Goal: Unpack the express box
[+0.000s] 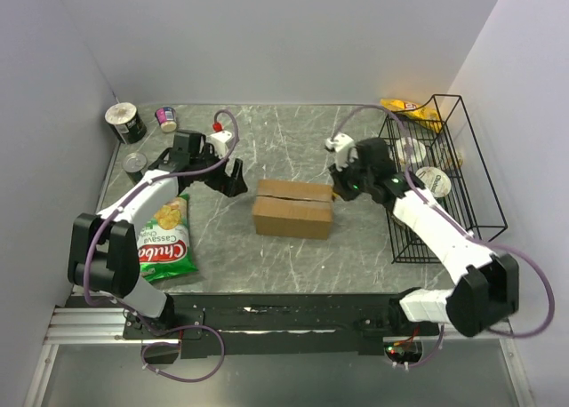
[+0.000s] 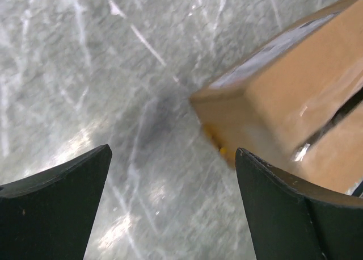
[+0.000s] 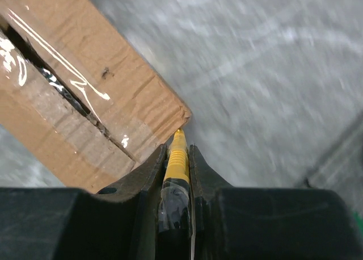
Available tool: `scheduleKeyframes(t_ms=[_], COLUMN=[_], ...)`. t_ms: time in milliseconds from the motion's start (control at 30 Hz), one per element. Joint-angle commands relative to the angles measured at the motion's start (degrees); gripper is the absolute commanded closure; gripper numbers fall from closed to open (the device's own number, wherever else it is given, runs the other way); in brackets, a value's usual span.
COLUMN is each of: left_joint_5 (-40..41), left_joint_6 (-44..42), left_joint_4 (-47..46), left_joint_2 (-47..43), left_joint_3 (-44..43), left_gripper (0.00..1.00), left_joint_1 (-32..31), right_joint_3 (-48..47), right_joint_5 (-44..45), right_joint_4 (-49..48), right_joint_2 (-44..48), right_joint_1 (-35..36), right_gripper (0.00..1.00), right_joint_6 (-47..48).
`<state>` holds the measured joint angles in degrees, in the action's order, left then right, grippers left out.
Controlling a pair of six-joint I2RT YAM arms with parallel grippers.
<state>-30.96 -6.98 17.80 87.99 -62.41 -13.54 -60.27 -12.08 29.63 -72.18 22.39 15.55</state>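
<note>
The express box [image 1: 292,209] is a brown carton lying flat in the middle of the table, flaps on top. Glossy tape runs along its seam, where a dark gap shows between the flaps [image 3: 68,95]. My left gripper [image 1: 233,178] hovers just off the box's left end, open with nothing between its fingers; one corner of the box [image 2: 295,101] shows beside its right finger [image 2: 283,209]. My right gripper [image 3: 177,149] is shut on a yellow-tipped tool [image 3: 178,158]. The tool's tip sits at the box's right-end corner [image 1: 332,194].
A green chips bag [image 1: 164,238] lies left of the box under the left arm. Two cans [image 1: 125,121] [image 1: 135,167] and a small cup [image 1: 166,118] stand at the back left. A black wire rack [image 1: 462,149] on the right holds a yellow packet [image 1: 411,112] and a lidded cup [image 1: 433,180].
</note>
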Motion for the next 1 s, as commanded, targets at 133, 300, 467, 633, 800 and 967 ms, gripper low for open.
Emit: scheduleKeyframes(t_ms=[133, 300, 467, 633, 800, 967], left_joint_5=[-4.61, -11.49, -12.02, -9.56, -12.89, -16.85], left_joint_6=[-8.74, -11.91, -13.68, -13.84, -14.38, -17.09], left_joint_4=[2.85, 4.06, 13.58, 8.57, 7.51, 10.67], left_joint_2=[-7.73, -4.78, 3.33, 5.79, 7.98, 10.45], left_joint_3=[-6.93, -13.33, -23.45, -21.35, -22.22, -24.25], left_gripper=[0.03, 0.04, 0.04, 0.03, 0.04, 0.04], left_joint_1=[2.47, 0.45, -5.79, -10.00, -11.60, -11.86], right_joint_3=[-13.18, -21.28, -24.81, -22.28, -11.90, 2.78], right_joint_5=[-0.67, -4.96, -25.27, -22.32, -13.33, -3.57], right_joint_4=[-6.69, -3.00, -2.89, -3.70, -13.34, -25.41], right_joint_2=[-9.11, -11.04, -12.19, -8.95, 1.57, 10.13], right_joint_1=[4.07, -2.16, -11.04, -14.13, -17.29, -16.68], right_gripper=[1.00, 1.00, 1.00, 1.00, 1.00, 1.00], right_joint_6=[-9.91, -12.21, -15.37, -19.40, -30.47, -41.02])
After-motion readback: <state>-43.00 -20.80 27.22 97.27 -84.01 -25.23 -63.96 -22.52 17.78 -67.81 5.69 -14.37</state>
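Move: The box's middle is about 13 cm to the right of the open left hand, some 7 cm nearer the base and 7 cm lower; the chips bag is about 17 cm to the left of that hand, 11 cm back and 11 cm down. From the right hand, still holding the yellow cutter at the box's right end, the box's middle is about 12 cm left, 3 cm back and 9 cm down, and the wire rack's middle is some 22 cm right, 2 cm ahead and 5 cm lower. The right hand, keeping its grip on the cutter, first shoves left about 5 cm and a little forward against the box's right end, then lifts some 11 cm, at first still going forward, and draws off to the right towards the rack, easing back at the end as its left side rolls up about 30 degrees. The left hand dips slightly left, then rises steeply and swings some 11 cm right with fingers open, sinking partway again towards the far left part of the box while turning clockwise. ##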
